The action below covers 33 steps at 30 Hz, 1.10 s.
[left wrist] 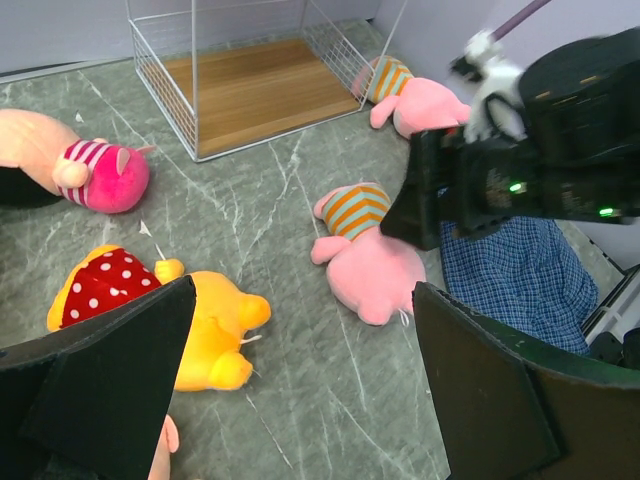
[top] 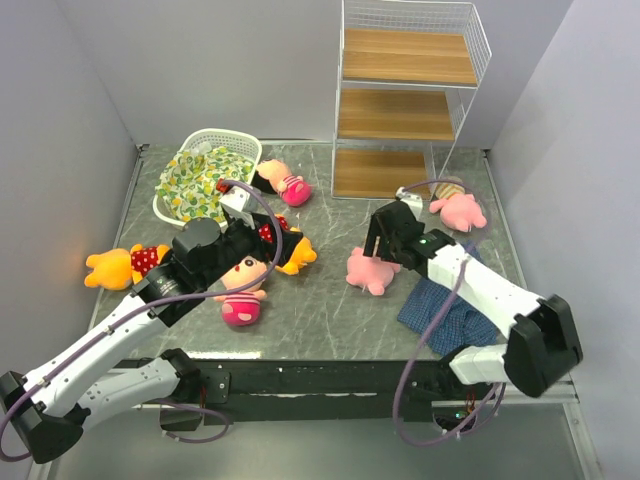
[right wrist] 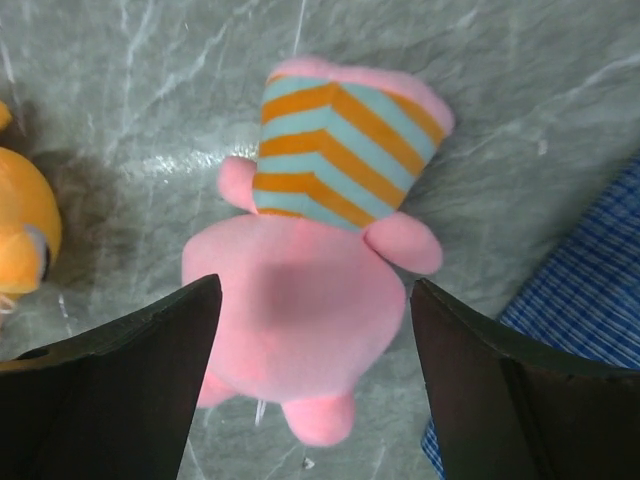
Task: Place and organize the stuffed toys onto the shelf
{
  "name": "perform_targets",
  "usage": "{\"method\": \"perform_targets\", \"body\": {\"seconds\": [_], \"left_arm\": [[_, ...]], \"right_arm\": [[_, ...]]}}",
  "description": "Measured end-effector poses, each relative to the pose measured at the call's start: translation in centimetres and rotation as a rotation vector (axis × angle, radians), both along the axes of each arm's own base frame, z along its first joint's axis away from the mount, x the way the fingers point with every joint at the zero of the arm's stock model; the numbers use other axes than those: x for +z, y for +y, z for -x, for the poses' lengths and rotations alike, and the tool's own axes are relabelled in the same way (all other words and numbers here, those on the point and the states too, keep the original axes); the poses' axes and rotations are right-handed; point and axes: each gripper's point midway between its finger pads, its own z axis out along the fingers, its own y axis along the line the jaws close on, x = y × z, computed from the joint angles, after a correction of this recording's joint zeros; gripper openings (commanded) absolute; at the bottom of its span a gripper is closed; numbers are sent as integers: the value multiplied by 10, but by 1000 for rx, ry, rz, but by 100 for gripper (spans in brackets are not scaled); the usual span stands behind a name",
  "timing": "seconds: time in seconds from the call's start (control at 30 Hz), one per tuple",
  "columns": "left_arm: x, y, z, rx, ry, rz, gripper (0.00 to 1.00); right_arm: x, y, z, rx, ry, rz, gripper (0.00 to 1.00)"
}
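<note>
The shelf (top: 405,100) stands at the back right, its boards bare. My right gripper (right wrist: 315,290) hangs over a pink piglet (right wrist: 320,200) in an orange and teal striped top. Its jaws stand open on either side of the piglet's head, with a gap showing on the right. In the top view that gripper (top: 378,258) covers part of this piglet (top: 365,272). My left gripper (left wrist: 305,300) is open and holds nothing, above a yellow bear (left wrist: 200,320). A second piglet (top: 458,208) lies by the shelf.
A white basket (top: 240,140) holding green-yellow cloth sits at the back left, a doll (top: 285,183) beside it. Another bear (top: 120,265) lies far left and another doll (top: 243,290) near the front. Blue plaid cloth (top: 445,310) lies under the right arm.
</note>
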Motion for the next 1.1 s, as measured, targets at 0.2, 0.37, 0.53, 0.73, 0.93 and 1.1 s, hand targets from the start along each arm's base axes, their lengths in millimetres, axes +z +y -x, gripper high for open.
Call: {"method": "perform_targets", "body": {"seconds": [0.2,0.37,0.53,0.73,0.93,1.1], "left_arm": [[0,0,0,0,1,0,97],[-3,0,-2,10,11,-2,98],[-10,-6,-2,-1,62,6,96],[10,-28,2,-102,95,22,96],[19,-49,5,-197,115,23,96],[4,-62,7,-255,168,8,98]], "right_arm": [[-55,9,12,26,118,0,28],[-48,16,11,53,77,-42,0],[6,33,17,113,-56,-164,0],[106,63,34,177,-304,-463,0],[173,76,51,210,-449,-704,0],[182,85,60,248,-452,-776,0]]}}
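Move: The striped-hat pink pig lies just below the right hand's open fingers, about 6 cm down, 2 cm to its left and 1 cm back. From that hand the orange bear is some 20 cm left and level with it, the blue checked cloth about 16 cm right and 11 cm back, and the second pink pig roughly 18 cm right and 11 cm ahead. From the left hand the striped-hat pig lies about 5 cm ahead, 18 cm right and 25 cm below. The striped-hat pig is pinched round its body as the right hand sinks nearly 6 cm and shuts, then carried up about 24 cm, leftward and somewhat back towards the left hand, the right wrist rolling some 45 degrees with its left side rising and the fingers tipping up. The left hand, still wide open, comes about 6 cm right to meet the pig, turning clockwise. ##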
